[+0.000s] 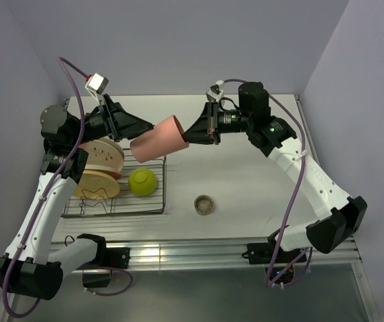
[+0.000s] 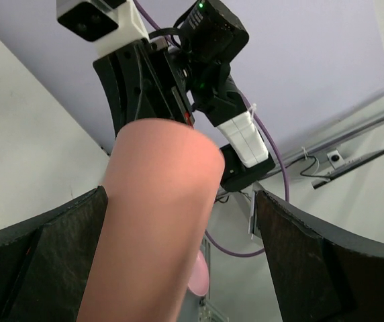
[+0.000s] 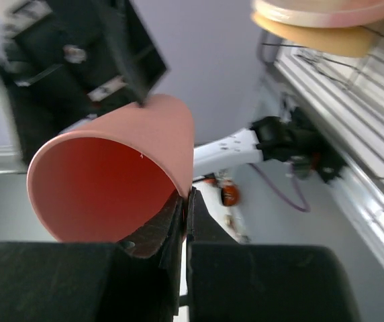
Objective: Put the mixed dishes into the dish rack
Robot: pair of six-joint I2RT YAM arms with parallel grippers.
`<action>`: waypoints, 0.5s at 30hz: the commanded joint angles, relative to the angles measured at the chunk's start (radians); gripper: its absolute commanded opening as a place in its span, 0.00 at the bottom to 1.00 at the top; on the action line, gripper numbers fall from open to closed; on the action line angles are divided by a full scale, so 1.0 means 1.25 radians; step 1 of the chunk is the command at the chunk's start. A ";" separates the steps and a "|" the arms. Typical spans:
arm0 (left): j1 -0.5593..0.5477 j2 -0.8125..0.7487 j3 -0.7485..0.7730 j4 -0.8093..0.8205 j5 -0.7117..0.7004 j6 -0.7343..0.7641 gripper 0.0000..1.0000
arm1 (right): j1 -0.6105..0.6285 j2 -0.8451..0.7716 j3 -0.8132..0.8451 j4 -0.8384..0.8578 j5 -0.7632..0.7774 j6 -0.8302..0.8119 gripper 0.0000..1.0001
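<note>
A pink cup (image 1: 157, 139) hangs on its side in the air above the rack's far right corner. My right gripper (image 1: 190, 134) is shut on its rim, one finger inside the mouth and one outside (image 3: 186, 198). The cup's red-lit inside (image 3: 105, 188) faces the right wrist camera. My left gripper (image 1: 146, 133) stands open around the cup's closed end. In the left wrist view the cup (image 2: 158, 221) lies close against one finger (image 2: 37, 268), with a wide gap to the other finger (image 2: 326, 268). The dish rack (image 1: 153, 209) holds upright plates (image 1: 101, 164) and a yellow-green bowl (image 1: 142, 181).
A tiny grey-brown cup (image 1: 205, 204) stands on the white table to the right of the rack. The walls close in at the back and on both sides. In the right wrist view the plates (image 3: 326, 20) and rack wires (image 3: 353, 87) show at the upper right.
</note>
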 commanded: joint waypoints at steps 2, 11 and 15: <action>-0.022 -0.032 0.010 0.050 0.054 0.030 0.99 | -0.047 -0.071 -0.070 0.295 -0.091 0.210 0.00; -0.038 -0.055 -0.006 0.045 0.070 0.041 0.99 | -0.091 -0.076 -0.098 0.395 -0.100 0.293 0.00; -0.038 -0.059 -0.010 0.055 0.057 0.035 0.99 | -0.091 -0.074 -0.109 0.416 -0.092 0.306 0.00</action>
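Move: The cup, rim pinched in the right fingers, has its middle about 5 cm right of the open left hand, 2 cm back and 2 cm below. The left gripper is 11 cm left of the right hand, 3 cm ahead, 5 cm up. Some 40 cm below the left hand, the green bowl sits 6 cm left and 3 cm ahead; the racked plates are 18 cm left, 4 cm ahead, 35 cm down. Right lifts the pinched cup about 5 cm and rightward, base tipping up; open left draws back 3.5 cm. ##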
